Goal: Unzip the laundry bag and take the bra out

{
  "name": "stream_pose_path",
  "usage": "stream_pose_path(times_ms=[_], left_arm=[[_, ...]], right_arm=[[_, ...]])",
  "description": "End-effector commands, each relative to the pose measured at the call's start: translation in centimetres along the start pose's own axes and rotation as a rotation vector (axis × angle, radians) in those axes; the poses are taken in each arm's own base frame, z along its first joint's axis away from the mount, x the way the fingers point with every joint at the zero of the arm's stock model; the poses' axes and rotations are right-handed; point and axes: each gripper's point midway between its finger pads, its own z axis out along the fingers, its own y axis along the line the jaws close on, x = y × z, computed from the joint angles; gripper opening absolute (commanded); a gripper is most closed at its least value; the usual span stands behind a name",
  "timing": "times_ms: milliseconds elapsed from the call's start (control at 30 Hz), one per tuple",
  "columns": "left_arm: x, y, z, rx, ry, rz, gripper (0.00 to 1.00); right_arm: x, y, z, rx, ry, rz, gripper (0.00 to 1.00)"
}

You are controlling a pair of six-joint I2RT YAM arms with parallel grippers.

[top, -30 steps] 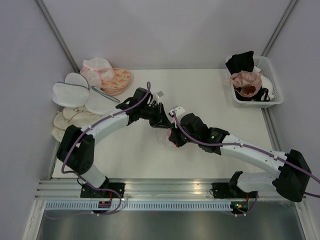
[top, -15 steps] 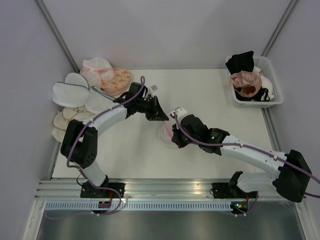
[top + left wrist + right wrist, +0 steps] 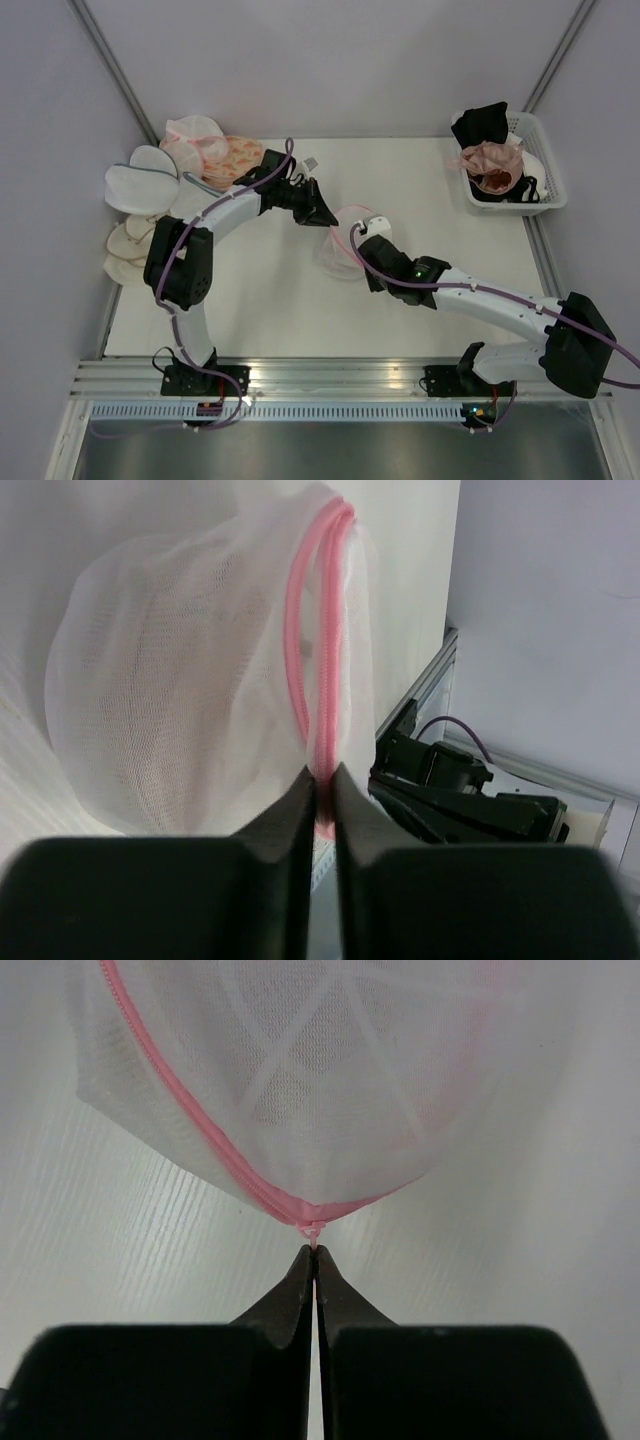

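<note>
The laundry bag (image 3: 338,246), a white mesh pouch with a pink zipper rim, hangs between my two grippers at mid table. My left gripper (image 3: 328,221) is shut on the pink rim (image 3: 318,650), and the pouch (image 3: 180,670) bulges out beyond the fingers. My right gripper (image 3: 356,264) is shut on the small pink zipper pull (image 3: 315,1230) at the low corner of the bag (image 3: 330,1070). The zipper line looks closed in the right wrist view. Only a faint peach tint shows through the mesh, so the bra cannot be made out.
A white basket (image 3: 545,196) at the back right holds a black garment (image 3: 480,124) and a dusty-pink bra (image 3: 492,160). Several white mesh bags (image 3: 140,186) and an orange-patterned pouch (image 3: 236,160) lie heaped at the back left. The right arm (image 3: 470,792) shows behind the bag.
My left gripper closed on the bag's pink rim and drew back. The bag shifted toward the back with it. My right gripper stayed shut on the pull.
</note>
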Motion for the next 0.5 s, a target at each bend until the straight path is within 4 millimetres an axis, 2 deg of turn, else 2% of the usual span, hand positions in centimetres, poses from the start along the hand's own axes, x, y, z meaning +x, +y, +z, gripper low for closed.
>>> stream_pose_path(times_ms=[0,33,100,133,167,200,233,300,333,467], left_arm=[[-3.4,-2.5,-0.8,0.074,-0.05,0.122,0.22],[-3.6,-2.7,-0.9,0.077,-0.055,0.121,0.48],[-3.6,-3.5,-1.8,0.059,-0.094,0.13,0.65],[-3.5,-3.7,-2.3,0.044,-0.116,0.134,0.78],[-3.2,-3.7,-2.7,0.025,-0.135,0.13,0.84],[-2.3,-2.1,-2.7,-0.029,-0.147,0.089,0.9],[-1.8,-3.1,-4.1,-0.03,-0.182,0.101,0.95],[0.0,-2.0,-4.5,-0.07,-0.192,0.056,0.96],[0.8,-2.9,-5.3,-0.061,-0.206,0.072,0.98],[4.3,-3.6,-5.2,-0.042,-0.159,0.066,0.99]], right_arm=[[-2.1,0.3,-0.9,-0.015,-0.049,0.017,0.0],[-2.4,0.6,-1.1,-0.029,-0.059,0.019,0.0],[-3.2,1.3,-1.4,-0.072,-0.082,0.017,0.0],[-3.3,2.0,-1.7,-0.114,-0.081,0.015,0.0],[-3.5,2.5,-1.9,-0.143,-0.084,0.014,0.0],[-3.9,3.2,-2.1,-0.181,-0.097,0.004,0.0],[-4.0,4.5,-2.6,-0.262,-0.093,-0.007,0.0],[-4.3,5.8,-3.1,-0.343,-0.11,-0.024,0.0],[-4.1,7.3,-3.9,-0.439,-0.1,-0.037,0.01],[-4.7,9.7,-5.2,-0.588,-0.121,-0.059,0.0]])
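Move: Between the left fingertips, still pinched shut, is the upper stretch of the laundry bag's pink zip strip. The laundry bag's middle lies about 4 cm back, 3 cm to the right and 5 cm below that hand; the orange-patterned bag is far off, some 14 cm ahead and 24 cm to its left, well below. From the right hand, which keeps the strip's lower end in its fingertips, the laundry bag's middle lies roughly 4 cm ahead, 3 cm left and slightly lower. Opening wide, the left fingers let go of the pink strip while that hand eases about 2 cm farther forward, then turns back some 6 cm, rising about 4 cm and drifting left. Keeping its closed pinch on the strip's lower end, the right hand carries it left by about 6 cm, also rising and coming back a little, its wrist turning counter-clockwise and its left side tipping up. ##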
